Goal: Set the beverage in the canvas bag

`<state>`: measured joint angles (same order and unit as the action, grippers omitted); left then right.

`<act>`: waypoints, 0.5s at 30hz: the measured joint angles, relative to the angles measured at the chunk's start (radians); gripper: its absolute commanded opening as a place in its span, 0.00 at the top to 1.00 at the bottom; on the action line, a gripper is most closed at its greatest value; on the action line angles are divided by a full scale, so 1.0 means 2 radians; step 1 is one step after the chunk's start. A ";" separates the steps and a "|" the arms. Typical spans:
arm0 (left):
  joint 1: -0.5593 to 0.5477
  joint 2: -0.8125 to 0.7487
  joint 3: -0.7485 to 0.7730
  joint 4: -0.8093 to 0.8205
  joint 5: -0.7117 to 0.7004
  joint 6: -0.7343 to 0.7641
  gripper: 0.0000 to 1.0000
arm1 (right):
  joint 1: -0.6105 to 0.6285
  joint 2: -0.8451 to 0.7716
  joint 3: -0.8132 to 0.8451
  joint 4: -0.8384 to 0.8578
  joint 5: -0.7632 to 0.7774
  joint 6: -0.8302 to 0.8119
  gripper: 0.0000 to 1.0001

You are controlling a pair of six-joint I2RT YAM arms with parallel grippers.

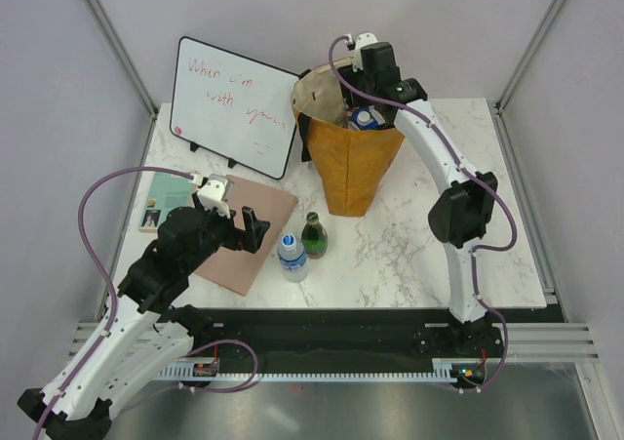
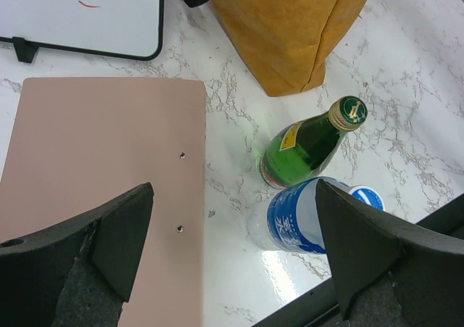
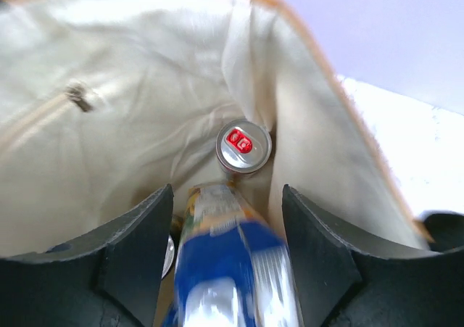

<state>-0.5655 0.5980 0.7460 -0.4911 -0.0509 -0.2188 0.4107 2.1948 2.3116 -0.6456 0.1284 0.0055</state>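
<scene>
The canvas bag (image 1: 351, 172) stands upright at the back of the table, mustard outside (image 2: 290, 30), cream lining (image 3: 130, 73) inside. My right gripper (image 1: 375, 103) hangs over its mouth, jaws open (image 3: 225, 196). Between them a blue-and-yellow beverage (image 3: 232, 262) points down into the bag, blurred by motion; its top shows in the bag mouth (image 1: 365, 118). A silver can with a red tab (image 3: 243, 146) sits at the bottom. My left gripper (image 1: 244, 227) is open and empty (image 2: 233, 188) above the table's front left.
A green glass bottle (image 1: 313, 235) (image 2: 304, 146) and a clear water bottle with a blue label (image 1: 292, 257) (image 2: 304, 218) stand side by side in front of the bag. A pink board (image 1: 249, 255) (image 2: 101, 160), a book (image 1: 166, 201) and a whiteboard (image 1: 234, 103) lie left.
</scene>
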 measured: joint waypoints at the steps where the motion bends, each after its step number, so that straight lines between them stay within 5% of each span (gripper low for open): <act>1: 0.000 0.000 0.000 0.000 0.000 0.000 0.00 | 0.002 -0.011 0.000 -0.001 0.000 0.001 0.31; 8: 0.000 -0.001 0.000 0.000 0.000 0.000 0.00 | 0.016 -0.101 -0.006 0.002 -0.012 0.002 0.31; 15: 0.000 -0.002 0.000 0.000 0.000 0.000 0.00 | 0.055 -0.216 -0.103 0.010 -0.039 0.015 0.31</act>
<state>-0.5655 0.5930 0.7460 -0.4911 -0.0513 -0.2188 0.5213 1.7638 2.1056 -0.6250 0.0494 0.0357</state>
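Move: From the right hand, open inside the canvas bag's mouth, the green bottle stands about 30 cm back, 13 cm left and 14 cm lower; the water bottle is roughly 35 cm back and 17 cm left. The bag's middle is some 7 cm back, 2 cm left and 10 cm below; the blue carton inside it is about 4 cm back, 2 cm right and 9 cm down. From the left hand the green bottle is about 5 cm ahead and 13 cm right, 12 cm lower. Lift the empty right gripper quickly up out of the canvas bag, about 15 cm, climbing first past the blue carton, then draw it back some 12 cm towards its base as the rise levels off. Keep the fingers open as they are, letting the fingertips tip up about 10 degrees and the hand swing slightly counter-clockwise. ##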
